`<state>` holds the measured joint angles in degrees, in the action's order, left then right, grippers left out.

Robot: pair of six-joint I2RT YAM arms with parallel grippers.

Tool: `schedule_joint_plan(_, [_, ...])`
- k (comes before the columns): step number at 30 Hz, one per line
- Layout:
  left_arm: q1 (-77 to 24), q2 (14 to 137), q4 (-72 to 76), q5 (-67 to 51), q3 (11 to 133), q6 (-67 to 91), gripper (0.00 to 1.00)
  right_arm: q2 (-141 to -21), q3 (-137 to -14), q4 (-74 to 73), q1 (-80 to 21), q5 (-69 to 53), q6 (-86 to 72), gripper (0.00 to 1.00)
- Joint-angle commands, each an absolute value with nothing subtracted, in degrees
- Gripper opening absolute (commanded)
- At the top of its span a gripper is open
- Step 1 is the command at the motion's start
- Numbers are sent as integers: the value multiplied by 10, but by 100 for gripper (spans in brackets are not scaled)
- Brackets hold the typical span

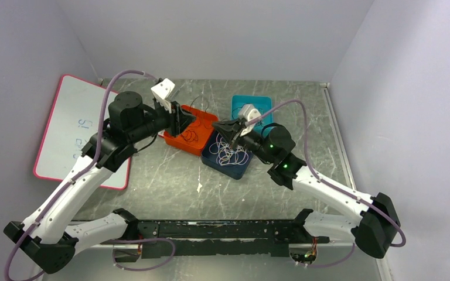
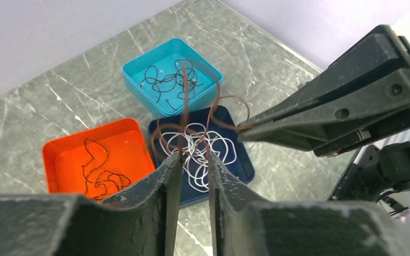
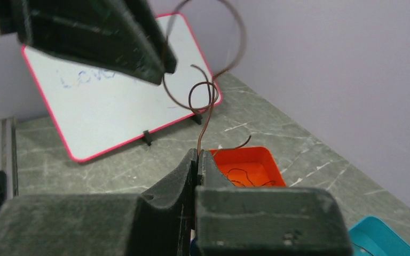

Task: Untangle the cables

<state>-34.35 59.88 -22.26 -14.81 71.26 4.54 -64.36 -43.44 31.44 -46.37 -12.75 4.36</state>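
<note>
My right gripper (image 3: 198, 153) is shut on a thin dark brown cable (image 3: 203, 96), which rises from the jaws in loose loops. In the left wrist view this cable (image 2: 184, 90) arcs from my right gripper (image 2: 241, 128) over to my left gripper (image 2: 195, 157). The left jaws stand a little apart, and the cable touches the inner tip of one finger (image 2: 175, 162). A white cable (image 2: 203, 152) lies coiled in the dark blue tray (image 2: 243, 165). Black cables lie in the teal tray (image 2: 133, 80) and the orange tray (image 2: 64, 160). Both grippers (image 1: 183, 120) (image 1: 222, 126) hover over the trays.
A pink-framed whiteboard (image 1: 79, 129) leans at the left wall. The three trays (image 1: 190, 140) cluster mid-table on the grey marbled surface (image 1: 170, 181). Purple walls close in the back and both sides.
</note>
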Motion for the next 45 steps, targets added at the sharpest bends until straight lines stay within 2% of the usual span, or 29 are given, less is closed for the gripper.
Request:
schedule_joint_plan(1, [-347,578,-177,-145,698,70,36,-616,-450,282,-465,-32,20,0])
schedule_joint_plan(7, [-347,564,-165,-136,680,83,55,-629,-511,183,-463,60,25,0])
schedule_joint_plan(12, [-346,556,-171,-112,666,86,67,-649,-535,132,-452,107,65,0])
schedule_joint_plan(18, [-346,563,-188,-80,644,101,69,-692,-571,51,-406,104,104,0])
schedule_joint_plan(24, [-347,571,-185,-80,614,106,72,-735,-614,8,-307,34,59,0])
schedule_joint_plan(28, [-347,567,-175,-73,587,109,77,-768,-623,7,-269,15,58,0])
schedule_joint_plan(33, [-346,566,-169,-68,558,113,82,-816,-648,2,-246,-1,49,0])
schedule_joint_plan(45, [-346,550,-170,-27,495,116,81,-942,-736,-51,-219,-2,17,0])
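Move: The right hand holds the brown cable, bound for the teal bin about 30 cm ahead of it and 15 cm to its right, some 28 cm below. At that same depth, the navy bin lies roughly 14 cm ahead and 6 cm right, the orange bin 23 cm ahead and 10 cm left. From the left hand the teal bin is about 30 cm ahead, 21 cm right and 32 cm down. Right hand carries the cable some 20 cm forward, rightward and down towards teal bin; left opens and sinks. ##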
